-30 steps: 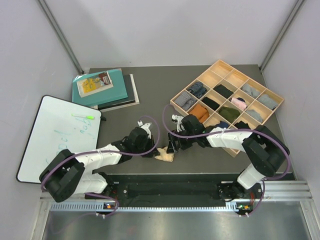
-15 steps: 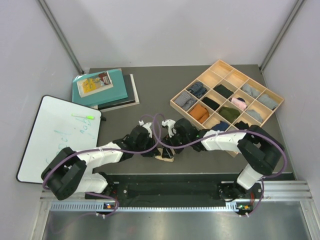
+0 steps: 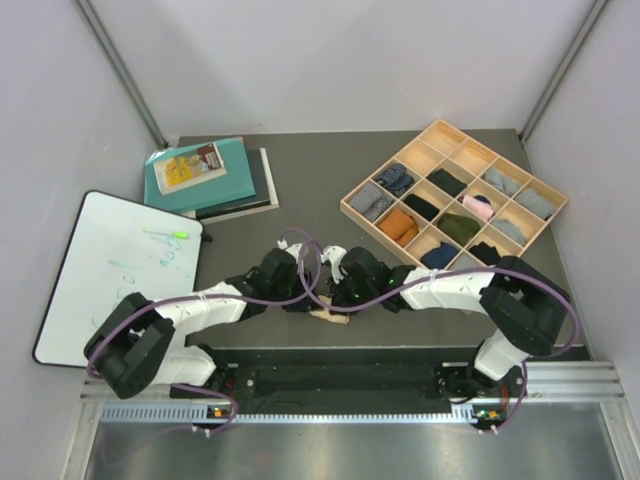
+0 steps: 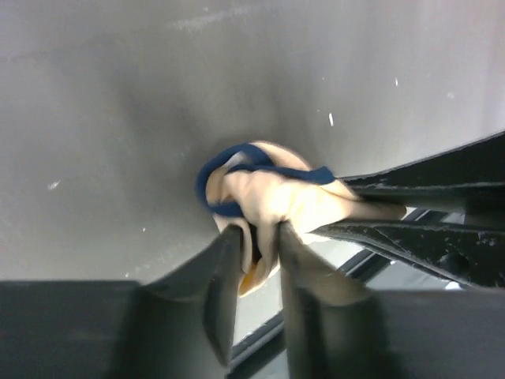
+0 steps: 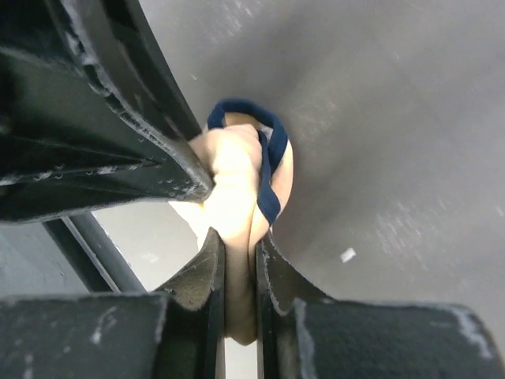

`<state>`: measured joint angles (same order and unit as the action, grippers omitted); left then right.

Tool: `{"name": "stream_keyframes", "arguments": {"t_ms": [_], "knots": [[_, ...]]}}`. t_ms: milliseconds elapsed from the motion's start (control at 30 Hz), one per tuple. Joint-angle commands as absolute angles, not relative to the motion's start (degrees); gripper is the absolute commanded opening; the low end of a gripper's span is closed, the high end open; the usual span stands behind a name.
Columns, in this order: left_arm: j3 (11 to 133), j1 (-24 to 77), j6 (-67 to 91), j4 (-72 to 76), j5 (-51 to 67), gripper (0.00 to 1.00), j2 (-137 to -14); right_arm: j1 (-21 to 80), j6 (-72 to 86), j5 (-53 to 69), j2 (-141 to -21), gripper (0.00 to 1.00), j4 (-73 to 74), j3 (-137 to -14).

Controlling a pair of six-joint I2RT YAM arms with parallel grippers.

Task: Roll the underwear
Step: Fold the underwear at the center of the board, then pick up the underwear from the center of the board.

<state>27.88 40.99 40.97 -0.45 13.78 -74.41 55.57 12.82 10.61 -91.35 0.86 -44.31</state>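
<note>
The beige underwear with dark navy edging (image 3: pixel 328 316) is bunched into a small wad at the table's near edge, between the two grippers. My left gripper (image 3: pixel 303 305) is shut on its left side; in the left wrist view the beige cloth (image 4: pixel 272 197) is pinched between the fingers (image 4: pixel 225 272). My right gripper (image 3: pixel 338 298) is shut on its right side; in the right wrist view the cloth (image 5: pixel 237 181) is squeezed between the fingers (image 5: pixel 280 280). The larger light-grey pair is out of view.
A wooden tray with compartments (image 3: pixel 456 207) holding rolled socks and cloths stands at the back right. A stack of books (image 3: pixel 208 175) lies at the back left, a whiteboard (image 3: pixel 115 270) at the left. The table's near edge (image 3: pixel 380 345) is just below the grippers.
The right gripper has moved left towards the left gripper, and the beige underwear between them has been drawn into a tighter, smaller wad. The left arm shifted slightly right.
</note>
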Motion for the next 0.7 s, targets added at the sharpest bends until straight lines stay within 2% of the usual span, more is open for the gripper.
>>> {"name": "stream_keyframes", "arguments": {"t_ms": [0,33,67,133,167,300,467,667], "knots": [[31.0,39.2,41.7,-4.1,14.7,0.42,-72.9,54.9,13.1,3.5,-87.4,0.0,7.2,-44.3],[32.2,38.2,41.2,-5.5,14.6,0.49,-71.4,54.0,13.4,3.6,-86.4,0.0,8.0,-44.5],[33.0,37.8,40.9,-8.0,14.4,0.62,-70.5,53.0,14.0,3.8,-84.3,0.0,8.8,-44.7],[35.3,36.0,39.4,-11.0,13.8,0.71,-67.9,49.9,14.1,3.8,-81.5,0.0,11.3,-45.3],[36.2,35.2,38.9,-14.2,13.7,0.8,-67.0,49.0,13.7,3.7,-78.6,0.0,12.5,-45.6],[41.1,30.6,36.0,-21.9,11.8,0.99,-63.7,42.6,12.0,3.1,-72.2,0.0,18.1,-48.0],[48.0,22.9,30.9,-27.7,10.8,0.99,-61.6,29.4,8.2,4.8,-68.9,0.0,20.9,-51.1],[51.9,17.2,26.8,-27.0,12.2,0.99,-61.3,15.4,6.3,6.5,-73.3,0.0,22.1,-60.3]]}}
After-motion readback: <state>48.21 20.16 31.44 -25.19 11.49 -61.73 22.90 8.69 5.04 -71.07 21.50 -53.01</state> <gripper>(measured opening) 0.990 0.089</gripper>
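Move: The right hand already pinches the rolled underwear low at the middle of the table; the wooden organizer it is taken to has its middle about 20 cm ahead and 26 cm to the right, roughly level in height. On this hand's way, the orange cloth lies some 18 cm ahead and 14 cm right, the navy cloth about 11 cm ahead and 23 cm right. The left hand's tips are still at the underwear, whose middle is about 3 cm to their right and 1 cm back. The left fingers open wide and let go of the underwear, and that hand backs off empty, rising about 13 cm while swinging forward and left away from the middle of the table. The right hand keeps its shut pinch on the underwear and sweeps it up in one quickening arc, some 17 cm right, 14 cm forward and 12 cm up, turning about 35 degrees clockwise, until it is over the organizer's near side by the orange and navy cloths. ##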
